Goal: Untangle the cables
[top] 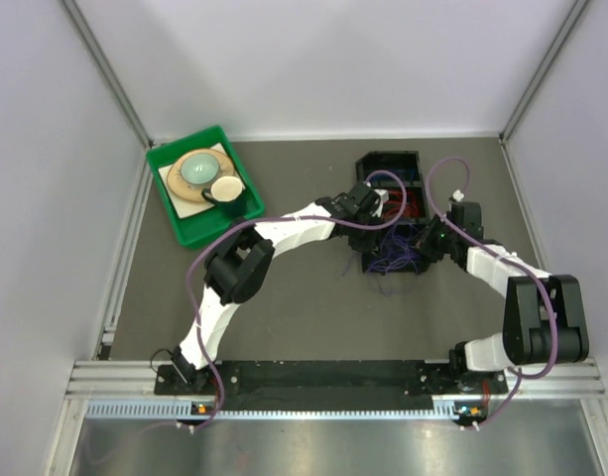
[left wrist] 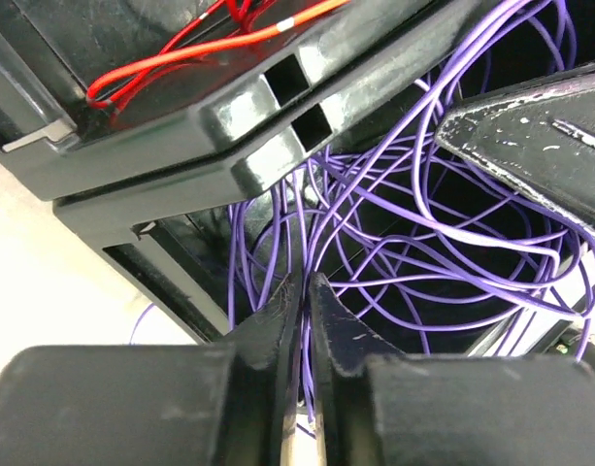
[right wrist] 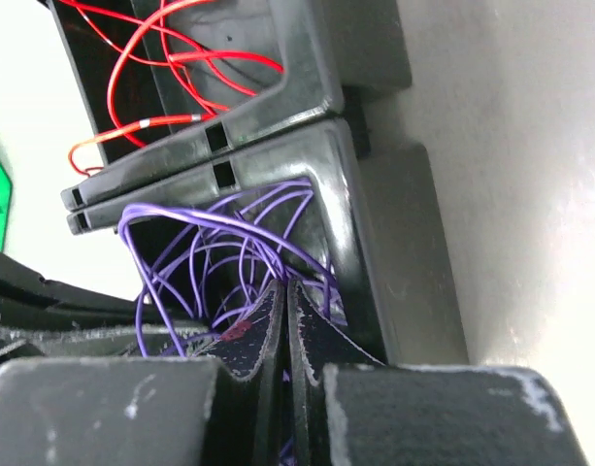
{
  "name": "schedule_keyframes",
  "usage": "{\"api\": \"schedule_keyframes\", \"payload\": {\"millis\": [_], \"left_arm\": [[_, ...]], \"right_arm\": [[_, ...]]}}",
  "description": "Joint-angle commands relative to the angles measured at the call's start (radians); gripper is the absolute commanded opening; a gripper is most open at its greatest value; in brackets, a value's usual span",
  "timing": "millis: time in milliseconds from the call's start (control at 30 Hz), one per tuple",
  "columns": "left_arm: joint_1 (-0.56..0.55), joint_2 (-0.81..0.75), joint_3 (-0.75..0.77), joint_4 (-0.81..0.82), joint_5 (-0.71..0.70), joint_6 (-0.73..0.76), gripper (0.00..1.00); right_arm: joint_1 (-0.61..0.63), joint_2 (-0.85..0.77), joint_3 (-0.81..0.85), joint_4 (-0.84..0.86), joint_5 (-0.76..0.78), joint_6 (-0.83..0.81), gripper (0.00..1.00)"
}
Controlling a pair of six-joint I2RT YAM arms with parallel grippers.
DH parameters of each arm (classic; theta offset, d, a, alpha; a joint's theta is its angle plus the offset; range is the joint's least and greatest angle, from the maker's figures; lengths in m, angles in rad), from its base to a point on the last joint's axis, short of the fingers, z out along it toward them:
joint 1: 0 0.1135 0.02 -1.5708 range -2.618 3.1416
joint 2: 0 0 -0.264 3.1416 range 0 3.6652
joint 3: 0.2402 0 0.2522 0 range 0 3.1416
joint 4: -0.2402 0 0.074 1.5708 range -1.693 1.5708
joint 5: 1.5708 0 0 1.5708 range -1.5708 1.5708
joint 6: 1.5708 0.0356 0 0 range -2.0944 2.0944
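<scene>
The cables lie in three adjoining black bins. Red cables point(top: 398, 193) point(left wrist: 181, 60) point(right wrist: 142, 126) fill the middle bin point(top: 388, 159). A loose tangle of purple cables point(top: 393, 253) point(left wrist: 370, 209) point(right wrist: 210, 216) fills the near bin point(top: 368, 263), and a few loops spill over its front edge. My left gripper point(top: 375, 210) point(left wrist: 303, 282) reaches in from the left, its jaws nearly together with purple strands pinched between them. From the right, my right gripper point(top: 429, 241) point(right wrist: 285, 284) is shut at the tangle, and purple strands run into its tips.
A green bin point(top: 165, 213) at the back left holds a plate, a bowl and a dark mug. Grey walls close the table in on three sides. The bins' black walls stand close around both grippers.
</scene>
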Motion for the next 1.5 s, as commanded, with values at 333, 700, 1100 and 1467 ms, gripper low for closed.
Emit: {"api": "schedule_keyframes", "payload": {"millis": [333, 700, 1100, 1467], "left_arm": [[0.002, -0.203, -0.058, 0.089, -0.06, 0.007, 0.47], [0.002, -0.362, -0.141, 0.104, -0.118, 0.016, 0.8], [-0.105, -0.557, -0.423, 0.192, -0.228, 0.004, 0.8], [-0.332, -0.462, -0.448, 0.255, -0.662, -0.004, 0.82]], "right_arm": [[0.015, 0.049, 0.048, 0.018, 0.044, -0.037, 0.0], [0.021, 0.07, 0.053, 0.015, 0.053, -0.042, 0.0], [0.02, 0.072, 0.059, 0.027, 0.051, -0.032, 0.0], [0.021, 0.069, 0.062, 0.03, 0.039, -0.034, 0.0]]}}
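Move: The left hand is shut on strands of the purple cable, whose coils centre about 3 cm to its right and 2 cm below, level with it; the cable's loose loop outside the tray lies roughly 8 cm back and 5 cm down. The red cable is some 11 cm ahead and 4 cm right. From the right hand, fingers shut in the same tray, the purple coils centre about 5 cm left, 1 cm back, slightly below. The left fingers let go of the purple cable, opening wide as the hand lifts about 12 cm out of the tray. It then swings back some 10 cm and a little left, sinking 4 cm, over the tray's near wall to above the loose loops, fingertips tilting forward about 20 degrees. The right hand keeps its shut fingertips down against the purple coils, easing only about 1 cm forward. ##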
